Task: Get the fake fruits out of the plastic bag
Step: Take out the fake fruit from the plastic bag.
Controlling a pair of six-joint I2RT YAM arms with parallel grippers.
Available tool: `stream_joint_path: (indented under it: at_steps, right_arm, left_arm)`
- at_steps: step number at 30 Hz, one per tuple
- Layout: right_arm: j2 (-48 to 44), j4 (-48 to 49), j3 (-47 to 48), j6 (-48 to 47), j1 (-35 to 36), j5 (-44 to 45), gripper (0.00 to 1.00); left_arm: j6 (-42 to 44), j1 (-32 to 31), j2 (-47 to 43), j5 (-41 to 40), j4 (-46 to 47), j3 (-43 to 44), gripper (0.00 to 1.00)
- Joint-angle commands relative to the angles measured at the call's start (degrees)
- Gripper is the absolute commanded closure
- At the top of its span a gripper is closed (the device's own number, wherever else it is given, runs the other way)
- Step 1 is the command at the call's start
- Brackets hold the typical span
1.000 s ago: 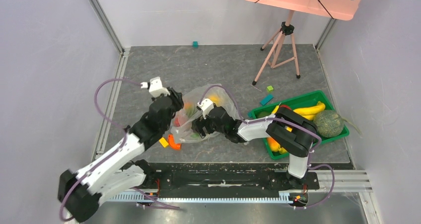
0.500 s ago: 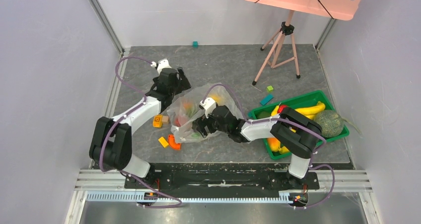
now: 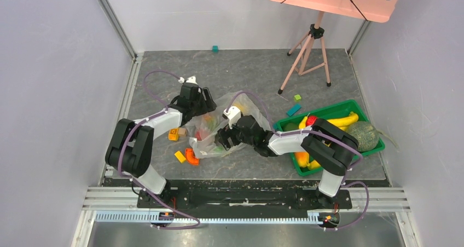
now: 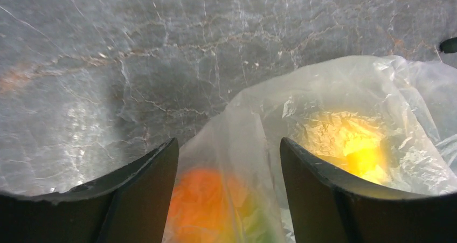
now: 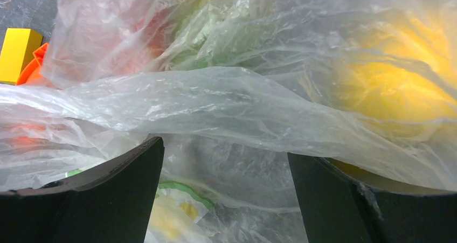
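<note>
The plastic bag [image 3: 221, 125] lies crumpled mid-table with fake fruits inside: an orange-red one [image 3: 203, 131] and a yellow one [image 3: 241, 109]. My left gripper [image 3: 204, 104] sits at the bag's far left edge, open. In the left wrist view my left gripper [image 4: 227, 146] straddles a fold of plastic bag [image 4: 248, 124] over an orange-green fruit [image 4: 210, 200], with a yellow fruit [image 4: 358, 148] to the right. My right gripper [image 3: 221, 140] is open at the bag's near side. In the right wrist view, bag film [image 5: 226, 100] stretches across my right gripper [image 5: 225, 151]; yellow [image 5: 393, 87] and green [image 5: 215, 27] fruits show through it.
Orange [image 3: 174, 133] and yellow [image 3: 179, 156] blocks and a curved orange piece [image 3: 191, 157] lie left of the bag. A green tray [image 3: 353, 105] with a banana [image 3: 340, 121] stands at the right, a melon [image 3: 362, 136] at its edge. A tripod [image 3: 309, 55] stands behind.
My left arm has lowered its gripper at the bag's far left edge, jaws now wider. An orange block now shows left of the bag. The right arm barely moved.
</note>
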Motion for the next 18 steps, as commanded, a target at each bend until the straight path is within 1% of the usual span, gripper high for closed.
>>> stream_joint_path:
  at_steps: [1, 3, 5, 7, 8, 11, 18]
  right_arm:
    - [-2.37, 1.99, -0.89, -0.79, -0.28, 0.15, 0.12]
    - [-2.65, 2.03, -1.22, -0.86, -0.29, 0.25, 0.12]
    - [-2.98, 2.7, -1.77, -0.81, -0.38, 0.39, 0.12]
    - [-3.28, 3.49, -2.29, -1.02, -0.47, 0.37, 0.13]
    - [-3.39, 3.72, -2.41, -1.34, -0.54, 0.43, 0.12]
    - [-2.94, 3.98, -2.09, -2.69, -0.97, -0.16, 0.12]
    - [-0.6, 3.34, 0.87, -7.27, -2.22, -7.6, 0.1]
  left_arm:
    - [0.27, -0.12, 2.05, 4.68, 2.09, -0.95, 0.34]
    - [0.38, -0.2, 2.5, 5.64, 2.26, -1.45, 0.52]
    - [0.35, -0.15, 2.62, 6.46, 3.37, -2.35, 0.75]
    - [0.47, -0.15, 2.9, 6.86, 4.03, -3.08, 0.92]
    - [0.69, -0.11, 3.02, 7.06, 4.19, -3.3, 0.97]
    - [1.14, -0.11, 3.53, 8.9, 5.46, -3.96, 0.98]
    - [1.07, -0.05, 5.34, 16.67, 10.14, -5.33, 0.98]
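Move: The plastic bag's far left edge hangs just below my open left fingers, about 2 cm back, 2 cm to the right and 4 cm down. Under the film the orange fruit lies some 5 cm back, sideways about level with the hand and 6 cm down; the yellow fruit is roughly 10 cm to the right, 1 cm back and 6 cm down. From my right hand, that bag edge is about 11 cm ahead and 4 cm to the left, at about its height. I bring my left hand down and back to my right, about 5 cm in all, onto the bag's edge, shutting the wide-open fingers on the way so that the tips pinch the plastic film. Once they are shut I ease on to the right and slightly back, turning some 10 degrees clockwise as the tips dip. My right hand stays open at the bag, shifting only about 1 cm to the right. ##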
